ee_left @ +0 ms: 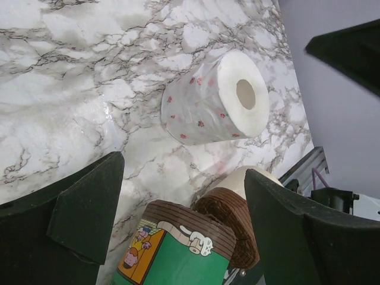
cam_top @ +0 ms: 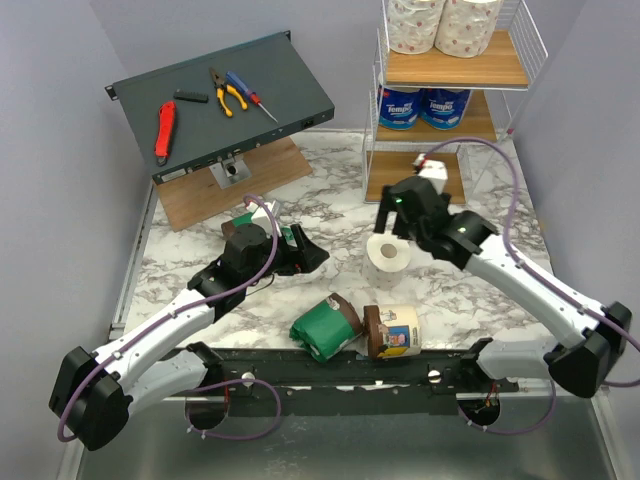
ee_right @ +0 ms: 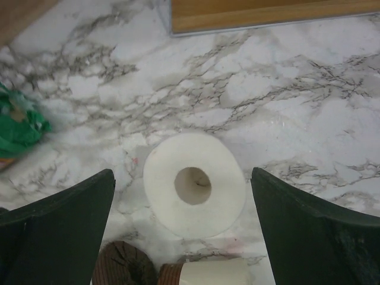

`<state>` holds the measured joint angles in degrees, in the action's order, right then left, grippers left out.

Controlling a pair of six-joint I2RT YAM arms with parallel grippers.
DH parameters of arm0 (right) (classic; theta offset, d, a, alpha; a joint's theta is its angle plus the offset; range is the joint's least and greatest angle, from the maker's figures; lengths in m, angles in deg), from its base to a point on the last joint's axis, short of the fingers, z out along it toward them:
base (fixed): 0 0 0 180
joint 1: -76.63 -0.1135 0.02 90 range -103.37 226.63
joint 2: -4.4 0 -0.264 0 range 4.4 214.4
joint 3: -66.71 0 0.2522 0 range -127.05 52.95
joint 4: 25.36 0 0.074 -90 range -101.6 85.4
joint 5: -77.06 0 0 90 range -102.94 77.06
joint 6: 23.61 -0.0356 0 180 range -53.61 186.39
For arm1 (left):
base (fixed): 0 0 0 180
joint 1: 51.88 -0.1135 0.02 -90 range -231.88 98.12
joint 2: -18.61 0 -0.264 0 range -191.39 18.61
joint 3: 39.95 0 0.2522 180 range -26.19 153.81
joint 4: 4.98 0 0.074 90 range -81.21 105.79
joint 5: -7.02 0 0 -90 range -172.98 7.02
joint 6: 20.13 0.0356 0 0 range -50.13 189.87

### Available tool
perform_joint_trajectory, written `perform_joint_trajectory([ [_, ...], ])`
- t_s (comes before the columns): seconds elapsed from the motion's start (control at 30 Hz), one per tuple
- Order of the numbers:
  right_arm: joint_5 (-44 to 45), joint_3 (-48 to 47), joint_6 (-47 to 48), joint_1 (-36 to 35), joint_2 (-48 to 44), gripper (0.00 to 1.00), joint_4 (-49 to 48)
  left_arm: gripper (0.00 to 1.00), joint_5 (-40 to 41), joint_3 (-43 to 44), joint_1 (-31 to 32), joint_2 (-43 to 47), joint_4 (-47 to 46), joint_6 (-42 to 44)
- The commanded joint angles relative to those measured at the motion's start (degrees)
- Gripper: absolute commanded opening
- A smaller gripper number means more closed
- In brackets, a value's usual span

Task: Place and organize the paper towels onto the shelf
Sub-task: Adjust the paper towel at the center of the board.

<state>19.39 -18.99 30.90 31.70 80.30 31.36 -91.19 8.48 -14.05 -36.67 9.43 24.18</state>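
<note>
A white paper towel roll [cam_top: 388, 254] [ee_right: 195, 184] [ee_left: 217, 101] with small red flowers on its side stands on end on the marble table. My right gripper [cam_top: 405, 228] [ee_right: 183, 173] hangs open right above it, one finger on each side and neither touching. Near the front edge lie a green roll with brown ends [cam_top: 325, 328] [ee_left: 178, 252] and a cream-and-brown roll [cam_top: 396, 331] [ee_left: 237, 202]. My left gripper [cam_top: 312, 258] [ee_left: 184, 169] is open and holds nothing, off to the left of the white roll and behind the green one. The shelf [cam_top: 500, 65] [ee_right: 267, 15] carries two speckled white rolls [cam_top: 440, 25] on its top tier and two blue-and-white rolls [cam_top: 423, 106] on the middle one.
A dark grey slanted panel [cam_top: 225, 100] at the back left carries a red-handled tool [cam_top: 163, 130], pliers [cam_top: 222, 92] and a screwdriver [cam_top: 250, 95], with a wooden board [cam_top: 200, 195] under it. Something crumpled and green [ee_right: 18, 124] shows at the left edge of the right wrist view.
</note>
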Motion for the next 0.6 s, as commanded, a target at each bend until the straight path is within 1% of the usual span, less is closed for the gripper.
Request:
perform_joint_trajectory([
  [0.0,-11.59,7.58,-5.23,10.64,-7.51,1.00,-7.90,0.85,2.21,-0.49,-0.29,1.76,1.87,-0.71],
  [0.03,-16.99,9.34,-5.36,13.80,-8.50,1.00,-9.04,0.85,2.54,-0.53,-0.27,1.93,2.21,-0.79],
  [0.1,-23.07,12.10,-6.34,19.58,-9.31,1.00,-10.23,0.85,3.04,-0.56,-0.23,2.33,2.77,-0.80],
  [0.17,-28.20,15.87,-7.48,23.03,-10.50,0.99,-12.95,0.85,3.56,-0.59,-0.29,2.68,3.24,-0.96],
  [0.27,-33.61,20.82,-10.47,25.33,-11.45,0.98,-16.45,0.85,4.99,-0.60,-0.28,3.16,4.37,-1.40],
  [0.37,-32.57,24.05,-13.99,25.59,-12.22,0.97,-18.17,0.85,6.42,-0.21,-0.23,3.21,5.90,-1.54],
  [0.43,-30.35,26.59,-16.54,25.68,-14.12,0.97,-20.07,0.85,7.14,0.12,-0.27,3.04,6.53,-1.48],
  [0.57,-30.17,30.89,-19.24,25.68,-19.15,0.98,-23.36,0.85,7.70,0.35,-0.29,2.65,6.83,-1.53],
])
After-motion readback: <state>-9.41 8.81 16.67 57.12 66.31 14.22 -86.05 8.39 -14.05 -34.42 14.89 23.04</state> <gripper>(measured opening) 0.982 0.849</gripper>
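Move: The paper towel stands upright below the open right hand, about 15 cm down to its middle, some 2 cm back and 2 cm left. The bottom shelf board lies roughly 26 cm beyond the towel and 7 cm to its right; the tan pack lies about 12 cm behind the towel, with the green pack some 16 cm left of that. From the left hand the towel is about 16 cm right, 2 cm ahead and 12 cm lower. The open right hand swings about 7 cm right, then sinks beside the paper towel, its left side rolling up. ##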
